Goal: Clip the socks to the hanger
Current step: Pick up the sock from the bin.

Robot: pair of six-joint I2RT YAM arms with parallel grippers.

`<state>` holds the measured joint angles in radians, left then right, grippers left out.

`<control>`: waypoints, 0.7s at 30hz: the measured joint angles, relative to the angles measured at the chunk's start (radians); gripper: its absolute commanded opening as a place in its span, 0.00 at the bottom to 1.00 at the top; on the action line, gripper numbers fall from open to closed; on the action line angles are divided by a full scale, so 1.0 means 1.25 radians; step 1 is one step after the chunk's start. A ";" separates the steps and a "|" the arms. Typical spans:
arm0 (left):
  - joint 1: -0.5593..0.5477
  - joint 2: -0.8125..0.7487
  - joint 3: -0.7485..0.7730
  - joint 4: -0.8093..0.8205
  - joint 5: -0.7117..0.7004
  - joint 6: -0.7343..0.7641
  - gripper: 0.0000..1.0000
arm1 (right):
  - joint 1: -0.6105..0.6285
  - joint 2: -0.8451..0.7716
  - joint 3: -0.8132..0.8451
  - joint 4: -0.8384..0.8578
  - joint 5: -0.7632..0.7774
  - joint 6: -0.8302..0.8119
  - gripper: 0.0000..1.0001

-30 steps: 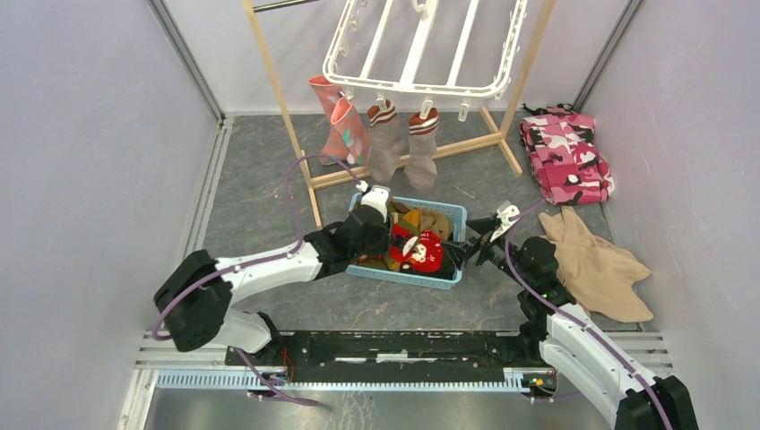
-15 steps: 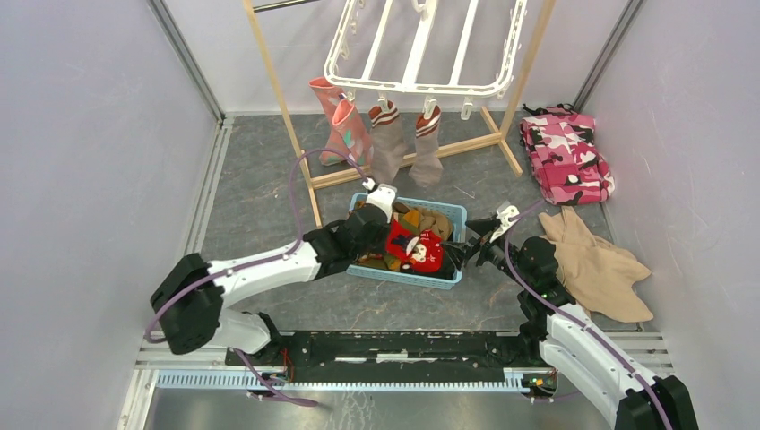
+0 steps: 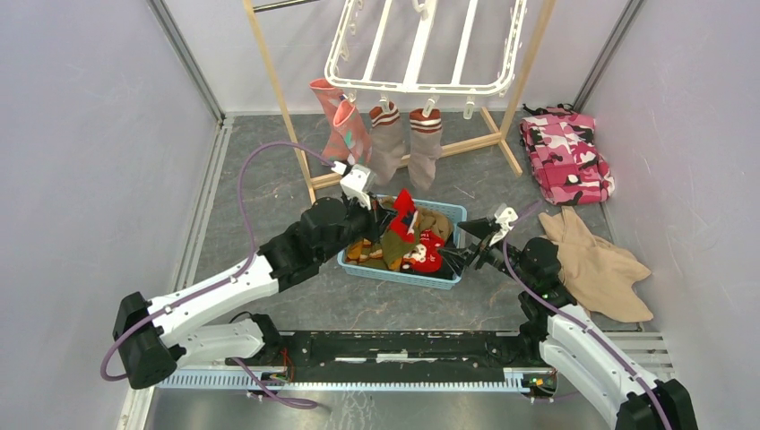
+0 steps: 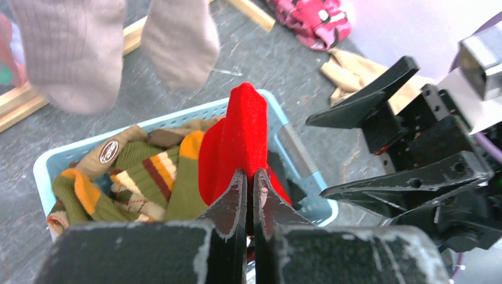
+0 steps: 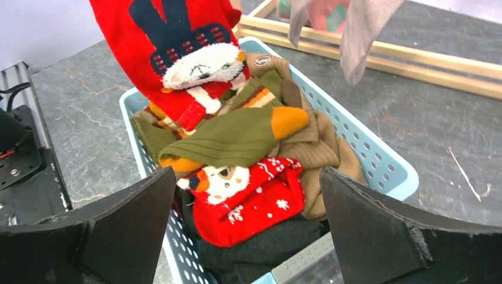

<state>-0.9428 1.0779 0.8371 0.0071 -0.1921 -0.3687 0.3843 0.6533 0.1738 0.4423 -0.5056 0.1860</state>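
My left gripper (image 3: 387, 218) is shut on a bright red sock (image 3: 404, 215), held up over the blue basket (image 3: 454, 213). In the left wrist view the red sock (image 4: 237, 133) rises from between the closed fingers (image 4: 234, 201). The right wrist view shows that sock (image 5: 177, 41) hanging above the pile. My right gripper (image 3: 466, 248) stands open at the basket's right end, over a second red sock (image 5: 254, 204). The white hanger (image 3: 417, 87) hangs at the back. Two pink socks (image 3: 341, 125) and two grey-brown socks (image 3: 388, 141) are clipped along its front rim.
The basket (image 5: 379, 161) also holds green striped, tan and dark socks. The wooden frame stand (image 3: 285, 116) carries the hanger. A pink camouflage cloth (image 3: 565, 157) and a tan garment (image 3: 599, 262) lie at the right. Walls close both sides.
The left gripper closed on the red sock and lifted it out of the basket, up and a little left. The right arm stayed put.
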 measured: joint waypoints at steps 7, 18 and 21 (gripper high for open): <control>0.002 -0.041 -0.016 0.066 0.054 -0.025 0.02 | 0.030 -0.010 0.008 0.034 -0.059 -0.005 0.98; 0.012 -0.107 -0.159 0.239 0.095 -0.100 0.02 | 0.099 -0.035 -0.019 0.190 0.007 0.136 0.98; 0.020 -0.150 -0.220 0.308 0.095 -0.119 0.02 | 0.099 -0.044 -0.058 0.260 0.057 0.238 0.98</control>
<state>-0.9180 0.8909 0.5625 0.3920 -0.0731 -0.5179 0.5087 0.5980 0.1009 0.7673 -0.4339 0.4831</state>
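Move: The red sock hangs from my shut left fingers, its middle about 2 cm ahead, 3 cm right and 6 cm below. From my open right hand it lies some 9 cm left, 4 cm ahead and 3 cm up. The bin's middle is about 17 cm below my left hand, 3 cm right and 1 cm ahead; the nearer-left hung grey sock is 14 cm ahead of it, 1 cm left. The folded red sock sits 5 cm left, 2 cm ahead and 8 cm below my right hand. Keeping the red sock pinched over the bin, my left hand draws back and up about 3 cm each and rolls some 20 degrees, its left side sinking. My wide-open right hand slides left and back first, then climbs, about 6 cm up in all, towards the held sock, rolling its left side up nearly 20 degrees; it doesn't touch the sock yet. ##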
